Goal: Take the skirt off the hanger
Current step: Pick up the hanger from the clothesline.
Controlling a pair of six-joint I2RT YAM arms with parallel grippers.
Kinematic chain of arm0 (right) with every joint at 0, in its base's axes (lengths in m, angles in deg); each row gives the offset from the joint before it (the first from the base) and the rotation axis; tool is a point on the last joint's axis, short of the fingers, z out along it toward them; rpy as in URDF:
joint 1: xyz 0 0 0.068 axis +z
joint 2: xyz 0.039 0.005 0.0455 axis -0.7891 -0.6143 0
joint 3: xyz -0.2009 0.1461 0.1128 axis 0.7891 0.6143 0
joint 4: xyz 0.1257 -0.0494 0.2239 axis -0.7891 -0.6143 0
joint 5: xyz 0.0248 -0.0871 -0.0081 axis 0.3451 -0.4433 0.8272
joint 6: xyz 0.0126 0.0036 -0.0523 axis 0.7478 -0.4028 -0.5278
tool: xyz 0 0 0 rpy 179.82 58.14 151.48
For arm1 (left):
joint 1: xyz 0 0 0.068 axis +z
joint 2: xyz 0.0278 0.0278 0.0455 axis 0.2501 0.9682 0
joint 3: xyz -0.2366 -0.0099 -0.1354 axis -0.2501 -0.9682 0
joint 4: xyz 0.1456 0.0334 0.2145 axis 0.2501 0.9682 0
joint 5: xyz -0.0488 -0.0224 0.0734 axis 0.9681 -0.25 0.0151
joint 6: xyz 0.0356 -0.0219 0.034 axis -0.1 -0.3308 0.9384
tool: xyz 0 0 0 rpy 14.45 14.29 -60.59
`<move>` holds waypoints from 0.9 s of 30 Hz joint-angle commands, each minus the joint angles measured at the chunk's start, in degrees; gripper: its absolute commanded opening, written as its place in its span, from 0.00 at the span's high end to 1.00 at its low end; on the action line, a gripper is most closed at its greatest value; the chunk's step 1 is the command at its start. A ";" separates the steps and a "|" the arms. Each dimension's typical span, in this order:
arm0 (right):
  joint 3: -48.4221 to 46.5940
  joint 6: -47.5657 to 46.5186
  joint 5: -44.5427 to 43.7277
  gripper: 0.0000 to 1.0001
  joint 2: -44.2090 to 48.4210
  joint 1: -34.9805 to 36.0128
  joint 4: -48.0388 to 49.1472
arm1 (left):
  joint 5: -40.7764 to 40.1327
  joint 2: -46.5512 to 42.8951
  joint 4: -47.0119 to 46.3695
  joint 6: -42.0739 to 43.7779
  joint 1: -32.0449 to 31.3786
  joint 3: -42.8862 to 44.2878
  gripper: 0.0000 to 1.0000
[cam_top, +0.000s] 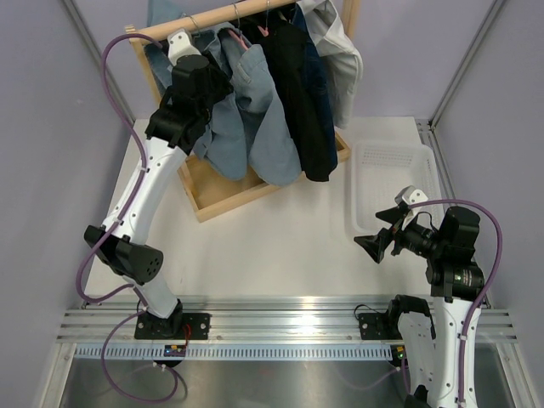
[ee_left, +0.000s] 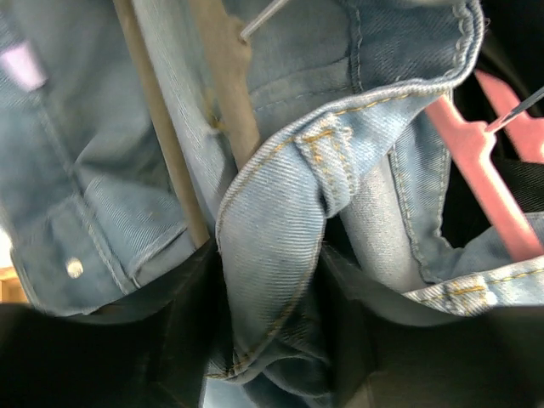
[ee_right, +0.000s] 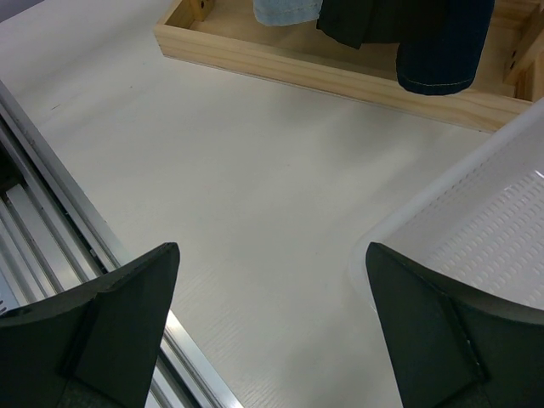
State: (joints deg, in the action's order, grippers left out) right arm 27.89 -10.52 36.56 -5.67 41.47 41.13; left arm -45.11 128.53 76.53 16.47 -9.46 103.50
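Note:
A light blue denim skirt (cam_top: 259, 110) hangs on a pink hanger (cam_top: 244, 38) from the wooden rail (cam_top: 212, 17) of the rack. My left gripper (cam_top: 219, 83) is raised among the denim at the top of the rack. In the left wrist view the skirt's folded waistband (ee_left: 280, 212), with its belt loop, fills the gap between the dark fingers (ee_left: 183, 297) of the left gripper (ee_left: 270, 272), which is closing on it. The pink hanger (ee_left: 476, 161) shows at the right. My right gripper (cam_top: 375, 246) (ee_right: 272, 255) hovers open and empty over the table.
Dark garments (cam_top: 297, 85) and a pale one hang to the right of the skirt. The rack's wooden base frame (cam_top: 229, 200) lies on the table. A white perforated basket (cam_top: 395, 166) (ee_right: 484, 212) sits at the right, beside the right gripper. A metal rail (cam_top: 280, 323) runs along the near edge.

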 commanded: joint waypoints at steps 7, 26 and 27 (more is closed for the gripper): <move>-0.72 -0.93 1.06 0.01 0.64 0.09 -0.06 | 0.73 -3.00 2.61 6.39 -0.14 -3.41 1.00; -0.72 -0.84 1.50 0.00 0.37 0.09 0.03 | 11.99 -21.20 -12.58 22.30 -0.40 -12.81 1.00; -0.72 -0.75 1.50 0.01 0.37 0.09 0.03 | 12.60 -22.07 -13.20 22.82 -0.40 -14.03 1.00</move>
State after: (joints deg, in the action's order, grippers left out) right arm 27.89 -10.67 36.65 -5.26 41.47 41.11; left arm -35.86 110.35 74.93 35.49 -9.62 90.03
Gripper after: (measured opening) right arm 0.993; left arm 0.151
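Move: The left hand points forward with the skirt's denim waistband already bunched between its half-open fingers, about 1 cm ahead. The brown hanger is some 4 cm ahead, 1 cm left and 5 cm above the hand; the pink hanger lies about 4 cm ahead, 6 cm right and 5 cm up. The black trousers hang roughly 12 cm right, 2 cm ahead and 4 cm lower. From the right hand the waistband is about 30 cm ahead, 31 cm left and 18 cm up. Pinching the skirt's waistband just below the brown hanger, the left fingers close nearly shut on the denim. Keeping that grip, the hand then draws back some 8 cm towards the robot and rises about 3 cm, out from among the hanging clothes, while its left side rolls up about 15 degrees and it swings slightly clockwise. ##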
